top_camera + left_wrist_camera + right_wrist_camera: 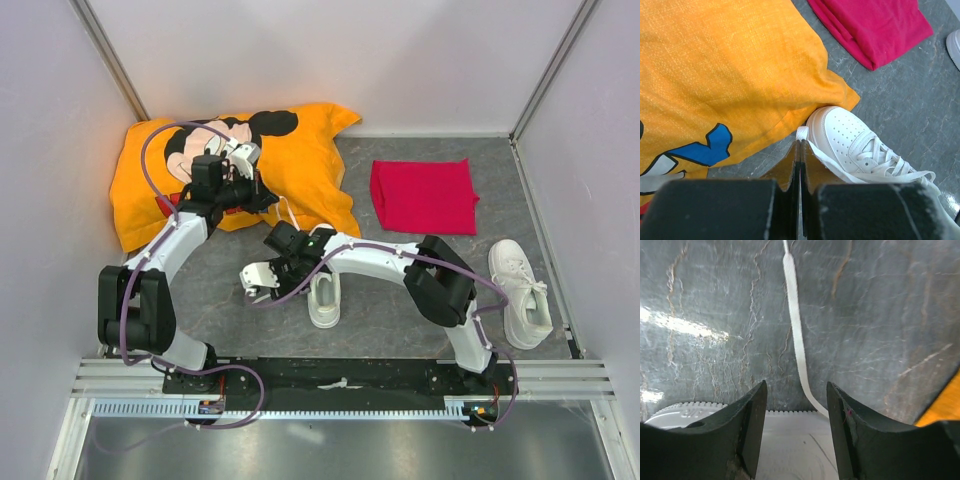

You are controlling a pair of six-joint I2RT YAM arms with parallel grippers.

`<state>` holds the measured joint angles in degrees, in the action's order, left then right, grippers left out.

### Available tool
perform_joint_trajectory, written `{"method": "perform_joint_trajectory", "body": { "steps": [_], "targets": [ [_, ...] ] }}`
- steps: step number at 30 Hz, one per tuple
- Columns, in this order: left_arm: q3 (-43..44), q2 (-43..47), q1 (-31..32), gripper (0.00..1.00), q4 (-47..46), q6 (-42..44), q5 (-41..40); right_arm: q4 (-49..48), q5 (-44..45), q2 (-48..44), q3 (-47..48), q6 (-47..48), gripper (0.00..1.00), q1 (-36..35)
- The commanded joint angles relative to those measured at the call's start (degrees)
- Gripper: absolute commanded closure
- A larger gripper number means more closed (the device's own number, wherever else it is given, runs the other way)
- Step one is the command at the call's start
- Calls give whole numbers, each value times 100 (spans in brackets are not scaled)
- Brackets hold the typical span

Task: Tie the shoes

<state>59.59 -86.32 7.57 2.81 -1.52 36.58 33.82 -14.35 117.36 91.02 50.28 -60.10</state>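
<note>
One white shoe (pixel 323 297) stands on the grey floor in the middle, its toe under my right arm. In the left wrist view its toe (pixel 845 135) touches the orange pillow's corner. A second white shoe (pixel 520 290) stands at the right. My left gripper (pixel 266 200) (pixel 801 142) is shut on a white lace (pixel 832 159) that runs back to the near shoe. My right gripper (pixel 288 282) (pixel 796 385) hangs open over a white part of that shoe. Another lace (pixel 795 325) lies on the floor beyond its fingertips, gripped by nothing.
A large orange pillow (pixel 300 160) (pixel 730 65) with a cartoon mouse fills the back left. A folded red cloth (pixel 423 195) (pixel 875 25) lies at the back right. Pale walls close in three sides.
</note>
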Motion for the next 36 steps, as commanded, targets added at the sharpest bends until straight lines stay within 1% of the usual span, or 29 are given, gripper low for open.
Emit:
{"method": "perform_joint_trajectory", "body": {
  "steps": [1,6,11,12,13,15,16,18,20,21,22,23,28,32,33,36],
  "targets": [
    [-44,-25,-28,99,-254,-112,209,124,73,234,328,350,43,-2],
    [-53,-69,-37,99,-254,-121,253,151,134,498,337,447,44,-2],
    [-106,-34,-45,98,-263,-94,262,186,160,726,407,439,47,-2],
    [-106,-25,-54,98,-255,-94,253,203,160,753,390,447,49,-2],
    [-114,-16,-54,99,-246,-94,253,204,169,771,390,447,53,-2],
    [-115,1,-63,99,-237,-103,262,212,213,841,372,456,57,-2],
    [-115,2,-72,98,-220,-103,262,221,213,858,372,447,62,-2],
    [-115,19,-72,98,-211,-103,253,230,213,876,372,421,67,-2],
    [-115,45,-72,98,-202,-103,253,239,178,868,381,377,76,-2],
    [-115,45,-80,99,-202,-94,253,230,152,850,381,368,89,-2],
    [-115,54,-81,98,-184,-77,245,239,152,850,407,351,97,-2],
    [-123,72,-81,98,-184,-68,236,230,152,832,434,246,100,-2],
    [-193,177,-89,99,-158,2,218,221,-32,578,837,-281,100,-11],
    [-334,335,-98,98,8,187,218,230,-217,87,1093,-905,100,-2],
    [-360,423,-107,98,53,378,201,239,-244,-10,1110,-1132,100,-2],
    [-562,625,-186,98,272,801,174,326,-288,-397,988,-1380,100,15]
  ]
}}
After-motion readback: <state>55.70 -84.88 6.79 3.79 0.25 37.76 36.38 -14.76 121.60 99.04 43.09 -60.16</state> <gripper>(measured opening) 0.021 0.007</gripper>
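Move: Almost straight below the right fingers, some 4 cm down, runs the shoelace tail on the table. From the right hand, the white shoe's middle lies about 10 cm to the right and 3 cm ahead, near hand height, and the other lace, pinched in the left gripper, is about 16 cm ahead, level sideways and 12 cm higher. For the left hand, that tail lies roughly 16 cm back, straight behind and 16 cm below. Sinking about 4 cm onto the free tail beside the shoe, the right hand closes its half-open fingers and pinches the lace near the table, then lifts nearly 5 cm while drifting some 2 cm left. The left hand keeps its pinch on the other lace, almost still, then eases about 2 cm down and back towards the shoe's left side. ##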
